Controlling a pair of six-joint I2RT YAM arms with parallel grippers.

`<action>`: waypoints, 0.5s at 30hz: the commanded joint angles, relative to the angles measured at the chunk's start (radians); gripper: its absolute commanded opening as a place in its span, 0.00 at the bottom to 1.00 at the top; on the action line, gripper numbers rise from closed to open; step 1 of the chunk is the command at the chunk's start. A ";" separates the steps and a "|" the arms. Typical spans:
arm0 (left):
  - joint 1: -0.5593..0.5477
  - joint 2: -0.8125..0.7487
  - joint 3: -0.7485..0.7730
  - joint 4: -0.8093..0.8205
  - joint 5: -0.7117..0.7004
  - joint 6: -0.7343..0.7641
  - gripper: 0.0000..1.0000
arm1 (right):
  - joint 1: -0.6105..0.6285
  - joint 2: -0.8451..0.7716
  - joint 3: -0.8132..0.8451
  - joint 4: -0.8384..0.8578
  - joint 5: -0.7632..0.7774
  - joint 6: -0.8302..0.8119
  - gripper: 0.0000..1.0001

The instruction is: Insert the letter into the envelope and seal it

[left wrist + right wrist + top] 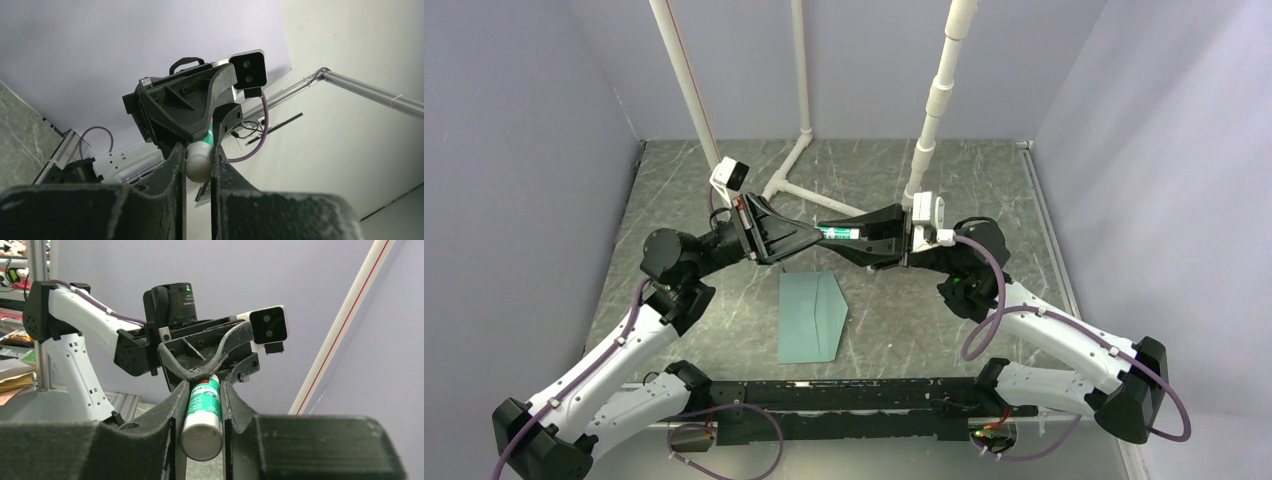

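Note:
The pale teal envelope [804,320] lies flat on the marble table just below my grippers, its triangular flap [836,305] pointing right. The letter is out of view. Above the table a green-and-white glue stick [839,233] hangs level between both grippers. My left gripper [817,236] is shut on its white rounded end [199,162], and the fingers [175,160] press it from both sides. My right gripper [860,240] is shut on the green labelled body [202,405], with the flat white end facing the camera. The two grippers [198,150] [205,387] face each other nose to nose.
White PVC pipes [789,175] [932,115] rise from the back of the table. Purple walls close in on left, right and back. A black rail [854,395] with the arm bases runs along the near edge.

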 commanded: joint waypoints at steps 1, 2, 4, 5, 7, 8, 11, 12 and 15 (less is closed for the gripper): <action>-0.001 -0.026 0.013 0.028 -0.001 0.022 0.02 | 0.006 0.003 0.072 -0.054 0.041 0.014 0.00; 0.000 -0.030 0.013 0.020 -0.008 0.031 0.07 | 0.006 0.003 0.075 -0.060 0.053 0.020 0.00; -0.001 -0.042 0.018 -0.016 -0.016 0.057 0.26 | 0.006 -0.001 0.077 -0.077 0.072 0.018 0.00; -0.001 -0.048 0.022 -0.033 -0.021 0.073 0.40 | 0.006 -0.004 0.078 -0.088 0.082 0.019 0.00; 0.000 -0.062 0.029 -0.075 -0.027 0.107 0.64 | 0.006 -0.011 0.079 -0.108 0.110 0.022 0.00; -0.001 -0.068 0.034 -0.107 -0.030 0.126 0.71 | 0.006 -0.014 0.076 -0.115 0.127 0.026 0.00; -0.001 -0.094 0.060 -0.251 -0.045 0.218 0.83 | 0.006 -0.031 0.087 -0.168 0.226 0.047 0.00; -0.001 -0.103 0.067 -0.308 -0.052 0.255 0.85 | 0.006 -0.035 0.097 -0.204 0.267 0.054 0.00; -0.001 -0.138 0.093 -0.533 -0.097 0.388 0.87 | 0.006 -0.034 0.135 -0.352 0.422 0.082 0.00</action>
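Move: The glue stick lies between the two hands, in both grips: its middle is about 3 cm to the right of the left hand point and practically at the right hand point, level in height. The envelope lies on the table some 44 cm below, roughly 5 cm ahead and 5 cm left of the right hand. A small white piece stands on the table about 18 cm ahead and 8 cm right of the right hand, also 44 cm down. Forward by about 3.5 cm and slightly down goes the right hand, keeping its grip on the glue stick and drawing it out past the left fingers; it swings roughly 10 degrees clockwise and rolls about as much, its forward side dipping. The left fingers open wide and let go of the stick's white end, that hand sinking about 1.5 cm with a small tilt. ##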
